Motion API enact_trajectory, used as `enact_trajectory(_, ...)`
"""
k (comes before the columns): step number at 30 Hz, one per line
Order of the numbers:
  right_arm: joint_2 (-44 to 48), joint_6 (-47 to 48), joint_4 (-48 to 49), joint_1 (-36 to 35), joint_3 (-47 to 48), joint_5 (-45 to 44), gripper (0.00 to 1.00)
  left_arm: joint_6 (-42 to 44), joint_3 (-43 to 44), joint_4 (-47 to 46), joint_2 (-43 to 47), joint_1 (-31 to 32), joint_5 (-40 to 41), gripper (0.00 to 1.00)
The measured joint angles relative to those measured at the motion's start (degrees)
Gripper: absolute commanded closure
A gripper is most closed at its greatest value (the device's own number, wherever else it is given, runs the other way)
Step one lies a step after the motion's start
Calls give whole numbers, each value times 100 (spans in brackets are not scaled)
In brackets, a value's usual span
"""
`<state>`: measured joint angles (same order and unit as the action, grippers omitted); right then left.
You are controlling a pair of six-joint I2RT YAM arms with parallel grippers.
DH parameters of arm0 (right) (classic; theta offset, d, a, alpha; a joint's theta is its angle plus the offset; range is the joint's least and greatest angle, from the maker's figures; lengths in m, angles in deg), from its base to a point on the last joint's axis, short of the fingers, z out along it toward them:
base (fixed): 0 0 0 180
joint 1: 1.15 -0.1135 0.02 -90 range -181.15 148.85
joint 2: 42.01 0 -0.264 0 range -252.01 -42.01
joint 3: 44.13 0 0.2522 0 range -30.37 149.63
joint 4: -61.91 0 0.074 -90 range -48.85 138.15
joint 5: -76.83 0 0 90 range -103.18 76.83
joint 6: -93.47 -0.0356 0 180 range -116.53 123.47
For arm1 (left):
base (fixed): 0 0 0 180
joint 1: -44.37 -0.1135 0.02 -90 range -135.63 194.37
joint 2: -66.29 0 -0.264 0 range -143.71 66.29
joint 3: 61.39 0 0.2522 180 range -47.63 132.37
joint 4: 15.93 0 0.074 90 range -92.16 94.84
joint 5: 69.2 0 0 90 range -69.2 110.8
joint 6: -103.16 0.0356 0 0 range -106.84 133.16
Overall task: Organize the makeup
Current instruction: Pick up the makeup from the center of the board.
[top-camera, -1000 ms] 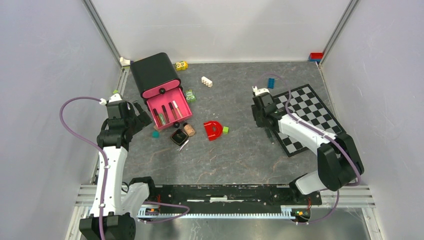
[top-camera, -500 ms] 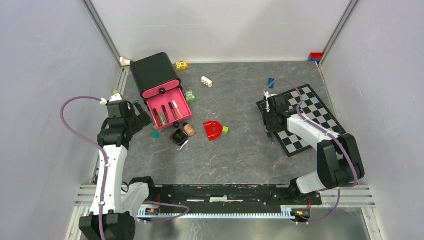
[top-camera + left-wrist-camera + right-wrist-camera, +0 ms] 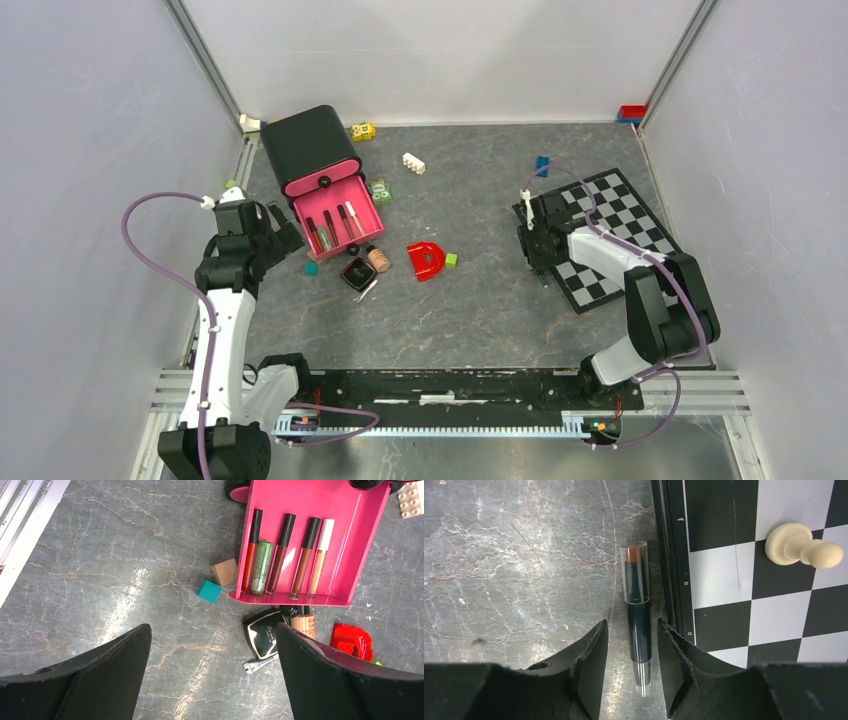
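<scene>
A dark lip crayon with a clear cap lies on the grey floor against the chessboard's left edge. My right gripper is open and low over it, one finger on each side of the barrel with thin gaps; it shows at the board's edge. Several slim tubes lie in the pink drawer. In front of the drawer rest a square black compact, a beige bottle and a small silver tool. My left gripper hangs open and empty, above bare floor.
The black organizer stands behind its drawer. A teal cube, a wooden cube and a red D-shaped piece lie near the drawer. A cream pawn stands on the board. Toy bricks dot the back.
My right wrist swung right and then came nearer along the board's left edge, ending astride the crayon. The left arm has not moved.
</scene>
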<state>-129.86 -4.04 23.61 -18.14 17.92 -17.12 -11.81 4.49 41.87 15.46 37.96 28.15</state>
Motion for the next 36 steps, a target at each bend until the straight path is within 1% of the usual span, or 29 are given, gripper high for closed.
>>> enact_trajectory(4, -125, 35, 7, -2, 0, -85, 54, 0, 0, 0, 0, 0, 0, 0)
enact_trajectory(7, -203, 55, 42, -2, 0, -92, 58, -2, 0, 0, 0, 0, -2, 0)
enact_trajectory(12, -251, 120, 72, 0, 28, 33, 70, 0, 0, -2, 0, 0, -22, 0)
enact_trajectory(14, -254, 127, 96, 2, 28, 96, 76, 0, 0, -2, 0, 0, -22, 0)
enact_trajectory(16, -254, 127, 118, 2, 22, 127, 86, 0, 0, -2, 0, 0, -24, 0)
enact_trajectory(17, -249, 116, 122, 4, 20, 138, 90, 0, 0, -2, 2, 0, -22, 0)
enact_trajectory(19, -219, 98, 157, 20, -9, 186, 93, 0, 0, -2, 22, 0, -24, 0)
enact_trajectory(24, -144, 4, 273, -48, -83, 332, 96, 0, 0, -2, 136, 0, -20, 0)
enact_trajectory(28, -131, -116, 302, -468, -42, 470, 98, 0, 0, -2, 177, 0, -20, 0)
enact_trajectory(31, -136, -229, 260, -914, 236, 527, 99, 0, 0, -2, 184, 0, -20, 0)
enact_trajectory(36, -247, -476, 426, -1499, 1088, 549, 100, -2, 0, -2, 188, 0, -15, 0)
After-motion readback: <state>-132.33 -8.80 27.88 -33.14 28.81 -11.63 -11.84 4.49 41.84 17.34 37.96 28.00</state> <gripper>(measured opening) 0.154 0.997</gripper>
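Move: The makeup tube lies almost directly under the right hand, already between the open fingers and about 1 cm lower. The chessboard's middle is some 14 cm to this hand's right and 6 cm ahead, and the white pawn about 5 cm right and 8 cm ahead. The lime block sits roughly 20 cm to its left and 2 cm ahead. From the left hand, the makeup tube is some 52 cm to the right, 5 cm ahead and 17 cm below. Down a last centimetre goes the right hand, straddling the makeup tube beside the board, then it holds there while the fingers close and pinch the tube near its middle. It then sweeps about 13 cm left, rising some 6 cm late in the sweep, away from the board towards the lime block, turning 15 degrees or so counter-clockwise with its left side tilting up. ##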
